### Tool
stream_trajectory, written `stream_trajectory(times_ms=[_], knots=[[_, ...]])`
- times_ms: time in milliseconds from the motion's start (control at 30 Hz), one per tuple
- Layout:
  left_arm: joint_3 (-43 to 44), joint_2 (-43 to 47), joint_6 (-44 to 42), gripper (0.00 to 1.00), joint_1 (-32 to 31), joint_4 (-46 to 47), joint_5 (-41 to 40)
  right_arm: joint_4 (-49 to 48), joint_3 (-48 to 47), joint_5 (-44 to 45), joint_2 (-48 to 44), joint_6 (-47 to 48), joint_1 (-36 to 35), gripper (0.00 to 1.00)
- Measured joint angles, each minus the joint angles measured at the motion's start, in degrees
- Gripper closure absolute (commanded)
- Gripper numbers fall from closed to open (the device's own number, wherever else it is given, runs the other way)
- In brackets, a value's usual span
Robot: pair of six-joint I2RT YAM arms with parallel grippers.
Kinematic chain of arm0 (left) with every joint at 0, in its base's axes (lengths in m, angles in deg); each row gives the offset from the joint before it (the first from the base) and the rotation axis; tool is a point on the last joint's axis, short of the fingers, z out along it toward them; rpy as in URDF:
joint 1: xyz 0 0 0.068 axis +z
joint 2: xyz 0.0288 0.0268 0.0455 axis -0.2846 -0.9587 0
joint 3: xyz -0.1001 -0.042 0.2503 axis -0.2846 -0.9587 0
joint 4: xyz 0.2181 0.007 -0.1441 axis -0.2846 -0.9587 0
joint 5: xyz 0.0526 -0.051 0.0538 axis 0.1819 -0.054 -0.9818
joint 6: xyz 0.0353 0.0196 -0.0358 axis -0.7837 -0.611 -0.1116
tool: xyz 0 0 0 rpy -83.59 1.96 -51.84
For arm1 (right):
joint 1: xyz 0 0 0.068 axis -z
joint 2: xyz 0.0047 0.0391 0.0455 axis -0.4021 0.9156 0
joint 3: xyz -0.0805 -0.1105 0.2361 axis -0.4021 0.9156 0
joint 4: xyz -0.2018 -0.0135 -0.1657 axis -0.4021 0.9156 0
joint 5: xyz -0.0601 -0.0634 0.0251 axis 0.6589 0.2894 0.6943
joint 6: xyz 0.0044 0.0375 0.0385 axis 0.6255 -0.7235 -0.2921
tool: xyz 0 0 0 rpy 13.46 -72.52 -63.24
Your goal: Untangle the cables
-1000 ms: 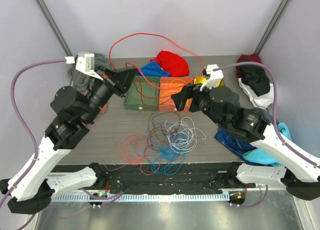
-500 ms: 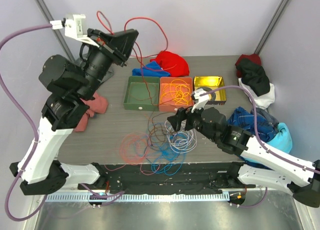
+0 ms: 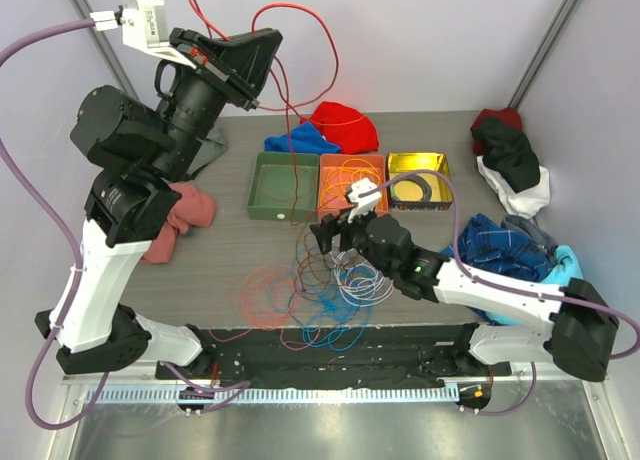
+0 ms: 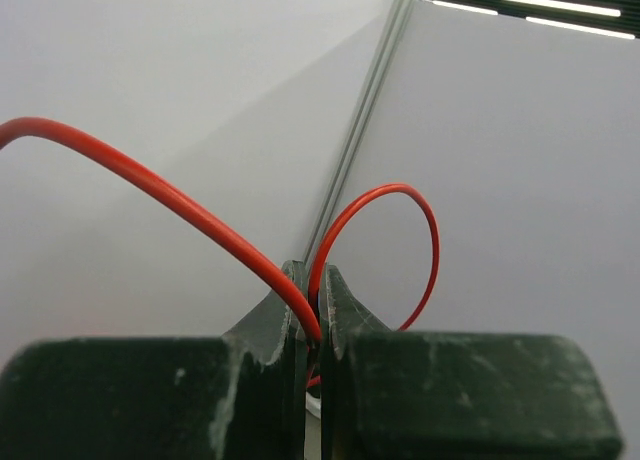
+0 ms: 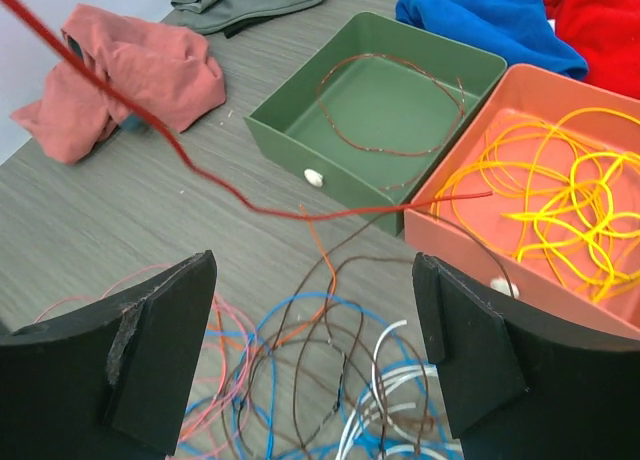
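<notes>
A tangle of cables [image 3: 320,290], pink, blue, brown and white, lies near the table's front edge. My left gripper [image 3: 255,60] is raised high at the back left. It is shut on a red cable [image 4: 190,195], pinched between the fingertips [image 4: 312,280]. That red cable [image 3: 300,25] loops up and then drops toward the green tray [image 3: 262,212] and the tangle. Low over the tangle [image 5: 330,380], my right gripper [image 3: 335,238] hangs open, nothing between its fingers [image 5: 315,350]. Yellow cable [image 5: 560,200] fills the orange tray [image 5: 470,242]; a brown cable [image 5: 390,110] lies in the green tray [image 5: 330,170].
A gold tray [image 3: 440,160] holding a black coil [image 3: 412,190] stands right of the orange tray [image 3: 335,215]. Red and blue cloths [image 3: 335,128] lie behind the trays, a pink cloth [image 3: 185,215] to the left, dark, white and blue clothes [image 3: 510,170] to the right.
My left arm has risen high, lifting the red cable with it. My right arm has swung down and left from the trays to above the tangle, staying open.
</notes>
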Motion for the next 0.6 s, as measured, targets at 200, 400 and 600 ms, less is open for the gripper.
stream_trajectory(times_ms=[200,400,600], knots=[[0.02,-0.83,-0.07,1.00,0.00,-0.98,0.26,-7.85,-2.45,-0.15,7.61,2.19,0.00,0.12],[0.59,-1.29,-1.01,1.00,0.00,-1.60,0.26,-13.94,-4.90,-1.44,12.09,2.36,0.00,0.12],[0.68,-1.29,-1.09,1.00,0.00,-1.55,0.24,-16.20,-6.60,-3.04,14.34,2.36,0.00,0.13]])
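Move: The right gripper, open and empty, has the hanging red cable strand about 5 cm ahead and 7 cm to its left, near its own height. Some 20 cm lower, the green tray's middle sits 23 cm ahead and 11 cm left, the salmon tray's 23 cm ahead and 7 cm right, with the cable tangle nearly underneath, 2 cm ahead and 1 cm left. From the left gripper the same strand hangs around 40 cm below, 5 cm ahead, not offset sideways. Carry the open right gripper about 6 cm left and 3 cm forward towards the hanging red strand, easing up some 2 cm on the way and tipping the fingers slightly upward; slow down near the strand and don't close yet. Keep the red cable pinched high in the left gripper, almost still. ##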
